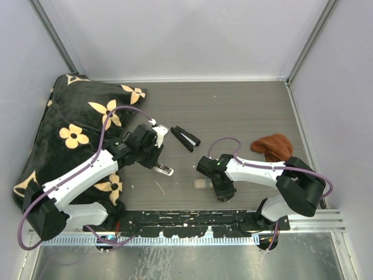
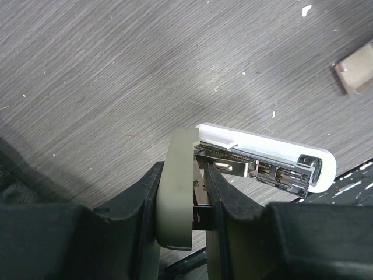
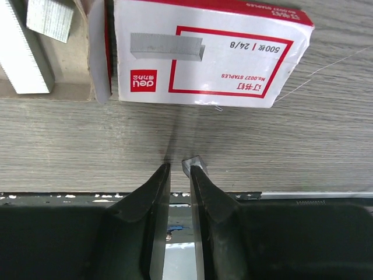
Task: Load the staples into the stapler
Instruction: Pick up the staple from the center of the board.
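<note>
The stapler (image 2: 265,163) hangs open above the table, its white body and bare metal channel pointing right. My left gripper (image 2: 182,170) is shut on its rear end, a grey-green part and a black part pressed between the fingers; from above, the stapler (image 1: 164,170) shows below the left gripper (image 1: 152,157). The red-and-white staples box (image 3: 210,55) lies ahead of my right gripper (image 3: 179,166), with silvery staples (image 3: 23,55) in its tray. A small staple block (image 3: 195,163) lies at the right fingertip. The jaws stand narrowly apart with nothing between them.
A black two-pronged tool (image 1: 185,138) lies mid-table. A brown cloth (image 1: 273,146) is at the right. A black flowered fabric (image 1: 76,134) covers the left side. The staples box (image 1: 202,184) sits near the front rail (image 1: 192,220).
</note>
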Controlling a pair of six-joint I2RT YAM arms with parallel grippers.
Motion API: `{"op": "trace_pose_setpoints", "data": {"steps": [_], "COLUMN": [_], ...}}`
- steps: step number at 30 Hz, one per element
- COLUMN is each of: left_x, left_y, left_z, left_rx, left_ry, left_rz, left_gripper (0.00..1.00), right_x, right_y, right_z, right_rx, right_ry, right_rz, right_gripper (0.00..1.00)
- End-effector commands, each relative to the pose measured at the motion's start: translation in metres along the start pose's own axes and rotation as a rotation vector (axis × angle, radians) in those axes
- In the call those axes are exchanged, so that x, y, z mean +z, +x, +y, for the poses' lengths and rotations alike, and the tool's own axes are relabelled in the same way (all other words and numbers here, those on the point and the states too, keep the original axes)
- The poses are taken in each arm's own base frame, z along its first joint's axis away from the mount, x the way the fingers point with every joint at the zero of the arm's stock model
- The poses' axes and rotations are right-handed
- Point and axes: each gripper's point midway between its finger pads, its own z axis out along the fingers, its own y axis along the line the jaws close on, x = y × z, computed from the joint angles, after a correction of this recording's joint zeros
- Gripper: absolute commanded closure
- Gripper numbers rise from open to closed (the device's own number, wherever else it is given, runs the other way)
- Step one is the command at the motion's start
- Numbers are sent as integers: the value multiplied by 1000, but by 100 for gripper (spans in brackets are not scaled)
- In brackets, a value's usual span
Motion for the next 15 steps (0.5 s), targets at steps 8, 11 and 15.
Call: {"op": "trace_pose_setpoints", "data": {"steps": [8, 11, 15], "left_x": [26, 35, 45], "left_y": [9, 16, 26], "left_z": [2, 2, 2], "left_rx": [22, 37, 77], "left_ry": [-78, -94, -134], "left_rz": [104, 150, 213], "left_gripper": [98, 96, 93], "right_x": [5, 0, -17], "right_y": [-4, -10, -27], "right_z": [-5, -3, 2], "right_rx": [18, 26, 45], "right_ry": [5, -12, -63], "right_rz": [-48, -86, -177], "right_gripper": [89, 99, 99]}}
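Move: The staple lies almost at the right hand's fingertips, about 1 cm to its right and 1 cm below. From that hand the red-and-white staple box is about 6 cm straight ahead, and the open tray some 6 cm ahead and 7 cm left, both at about the same low height as the staple. For the left hand, which holds the opened white stapler, the staple is roughly 23 cm right, 13 cm back and 13 cm below. Staying nearly in place low over the table, the right hand, pointing straight down, shuts its slightly open fingers almost completely at the staple, shifting under half a centimetre left and down, then easing slightly forward and up. Straight down meanwhile goes the left hand, about 5.5 cm, still gripping the opened stapler and tilting some 15 degrees until its fingers point more steeply at the table. ##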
